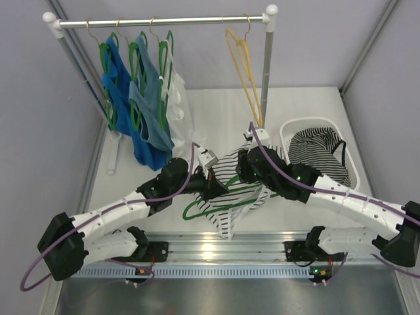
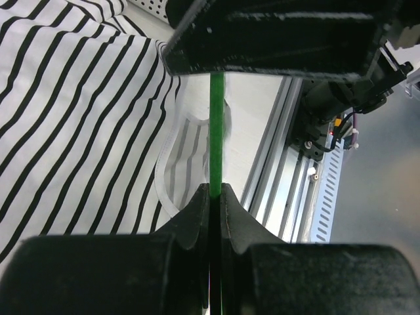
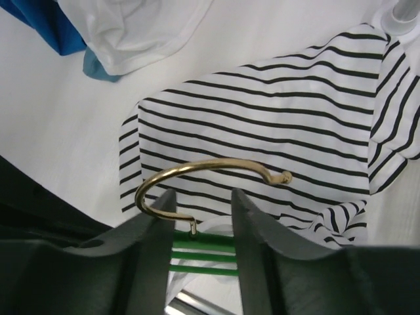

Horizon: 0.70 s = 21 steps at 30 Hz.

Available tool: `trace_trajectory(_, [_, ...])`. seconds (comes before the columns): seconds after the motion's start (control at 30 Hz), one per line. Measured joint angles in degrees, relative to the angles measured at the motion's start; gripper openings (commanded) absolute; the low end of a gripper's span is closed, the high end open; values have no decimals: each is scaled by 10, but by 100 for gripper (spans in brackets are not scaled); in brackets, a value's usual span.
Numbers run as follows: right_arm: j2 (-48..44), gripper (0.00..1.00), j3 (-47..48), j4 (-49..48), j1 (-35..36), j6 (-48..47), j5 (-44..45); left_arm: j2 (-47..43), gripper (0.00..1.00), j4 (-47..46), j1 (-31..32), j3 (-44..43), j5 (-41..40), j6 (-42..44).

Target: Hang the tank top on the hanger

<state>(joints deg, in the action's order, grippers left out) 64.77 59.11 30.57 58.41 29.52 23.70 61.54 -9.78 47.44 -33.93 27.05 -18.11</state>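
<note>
The striped tank top (image 1: 231, 197) lies spread mostly flat in the middle of the table, beneath the green hanger (image 1: 197, 210). My left gripper (image 1: 211, 185) is shut on a thin bar of the hanger (image 2: 216, 131), with the tank top (image 2: 72, 111) spread to its left. My right gripper (image 1: 248, 161) holds the hanger's top: its fingers stand a little apart around the green neck (image 3: 203, 244), just below the brassy hook (image 3: 197, 172). The tank top (image 3: 275, 111) lies beyond the hook. The right gripper (image 3: 203, 193) and left gripper (image 2: 215, 191) are close together.
A clothes rail (image 1: 164, 21) at the back carries blue tops (image 1: 141, 105) and a plain white top (image 1: 176, 98) on green hangers, and a bare yellow hanger (image 1: 244, 72). A white basket (image 1: 287, 134) at the right holds another striped garment (image 1: 318, 151). A metal rail (image 1: 216, 246) runs along the near edge.
</note>
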Motion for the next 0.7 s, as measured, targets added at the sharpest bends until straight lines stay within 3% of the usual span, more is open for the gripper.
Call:
trace_trajectory(0.13, [0, 0, 0, -4, 6, 6, 10, 3, 1, -9, 6, -1, -9, -4])
trace_trajectory(0.27, [0, 0, 0, 0, 12, 0, 32, 16, 26, -12, 8, -7, -10, -20])
trace_trajectory(0.33, [-1, 0, 0, 3, 17, -4, 36, 19, 33, -17, 9, -10, -16, -29])
trace_trajectory(0.5, [-12, 0, 0, 7, 31, -16, 39, 3, 41, -30, 10, -11, -56, -56])
trace_trajectory(0.7, [-49, 0, -7, 5, 40, -21, 48, -20, 43, 16, 16, -50, -135, -75])
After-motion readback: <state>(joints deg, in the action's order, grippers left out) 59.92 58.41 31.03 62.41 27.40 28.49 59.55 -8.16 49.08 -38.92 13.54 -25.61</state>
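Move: The green hanger's hook neck already stands between my half-open right fingers, within a centimetre of them. The striped tank top lies about 13 cm below this hand, its middle some 4 cm ahead and 2 cm left; the foot of the rack post is roughly 19 cm ahead, 8 cm right and 15 cm down. From my left hand, shut on the hanger, the neck is about 4 cm ahead, 5 cm right and 2 cm higher. I shut my right fingers on the base of the hanger's hook, and only then open my left ones to let go of its shoulder. My right hand eases up some 2 cm and slightly back with its hold, while my left rises about 4 cm and forward 3, turning a little counter-clockwise. ##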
